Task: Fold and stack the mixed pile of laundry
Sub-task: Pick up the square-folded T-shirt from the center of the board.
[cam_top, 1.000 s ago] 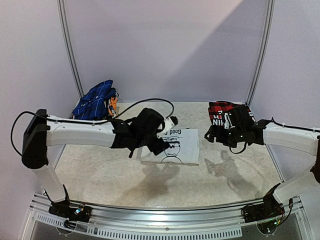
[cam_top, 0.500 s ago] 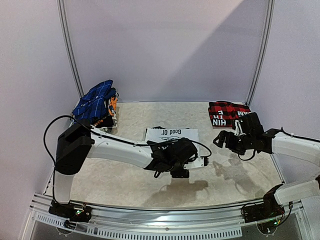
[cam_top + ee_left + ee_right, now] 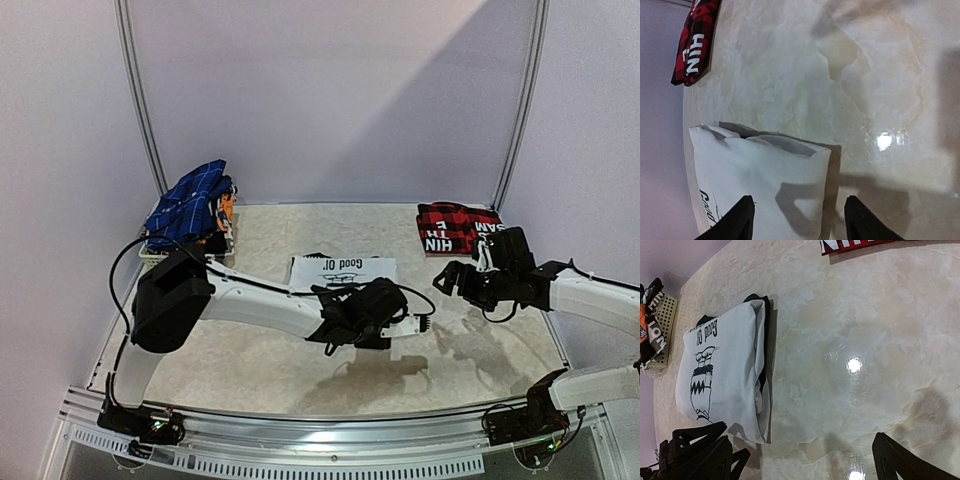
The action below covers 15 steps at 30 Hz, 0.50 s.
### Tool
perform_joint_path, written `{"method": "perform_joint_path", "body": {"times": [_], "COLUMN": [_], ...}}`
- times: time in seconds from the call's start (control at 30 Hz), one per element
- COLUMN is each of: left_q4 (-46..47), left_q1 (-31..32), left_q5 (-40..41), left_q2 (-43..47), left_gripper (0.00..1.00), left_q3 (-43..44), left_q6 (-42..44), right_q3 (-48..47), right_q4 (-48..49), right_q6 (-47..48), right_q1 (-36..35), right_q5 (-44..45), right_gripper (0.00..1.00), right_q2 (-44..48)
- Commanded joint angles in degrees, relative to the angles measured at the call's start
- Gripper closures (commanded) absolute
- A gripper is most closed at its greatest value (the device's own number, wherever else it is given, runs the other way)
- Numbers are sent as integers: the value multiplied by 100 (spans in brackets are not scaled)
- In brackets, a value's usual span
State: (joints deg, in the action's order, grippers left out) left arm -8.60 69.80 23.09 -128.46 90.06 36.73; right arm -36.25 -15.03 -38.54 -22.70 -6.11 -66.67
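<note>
The folded white T-shirt (image 3: 342, 270) with a black print lies flat at mid-table. My left gripper (image 3: 418, 322) hovers just off its near right corner. In the left wrist view the left gripper (image 3: 800, 222) is open, one fingertip (image 3: 740, 220) over the white T-shirt (image 3: 760, 185) and the other over bare table. The folded red-and-black plaid shirt (image 3: 455, 228) lies at the back right. My right gripper (image 3: 443, 277) hangs in front of it, wide open and empty (image 3: 805, 460). The blue checked cloth (image 3: 190, 205) tops the pile at the back left.
A small white lattice basket (image 3: 150, 252) under the blue cloth holds more garments (image 3: 650, 325). White frame posts (image 3: 140, 100) stand at the back corners, with walls on three sides. The marble-look table top (image 3: 250, 350) shows the arms' shadows.
My left arm swung from above the T-shirt to its near right corner, and its jaws have narrowed. My right gripper drew away from the plaid shirt slightly toward the table's front.
</note>
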Motion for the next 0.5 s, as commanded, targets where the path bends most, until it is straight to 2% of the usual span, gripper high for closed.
{"method": "perform_joint_path", "body": {"times": [0.0,0.17,0.47], "left_q4": [96,139,618], "left_q1": [60,51,-27], "left_q5": [65,87,-10], "left_q2": [-252,-438,-598], "left_gripper": [38,41,65], "left_q3": [205,313,242], "left_q6": [31,82,133], "right_q3": [168,223,309], "right_q4": [-63,-115,-54], "right_q6": [-2,4,-1], "right_q1": [111,173,306], "right_q5": [-65,-70,-294], "right_gripper": [1,1,1], "right_q2": [123,235,274]}}
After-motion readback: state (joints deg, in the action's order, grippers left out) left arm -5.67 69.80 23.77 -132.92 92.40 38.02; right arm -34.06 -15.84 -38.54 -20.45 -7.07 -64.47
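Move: The square-folded T-shirt's middle lies about 12 cm ahead of the left hand, 9 cm to its left and 4 cm below. Its near right corner is only some 5 cm to that hand's right, about 1 cm ahead and 3 cm lower. The folded red plaid shirt lies some 35 cm ahead of the left hand and 27 cm to its right. From the right hand the T-shirt is about 26 cm left, 6 cm ahead and 10 cm below. The left fingers come down astride the T-shirt's near edge beside its right corner and seem to begin touching the cloth, one finger over the shirt and the other just off it. The hand sinks about 2 cm and slides some 1 cm right towards the corner, fingers narrowing from well open to under half open; the open right hand drifts about 1.5 cm right and back, away from the shirt. ##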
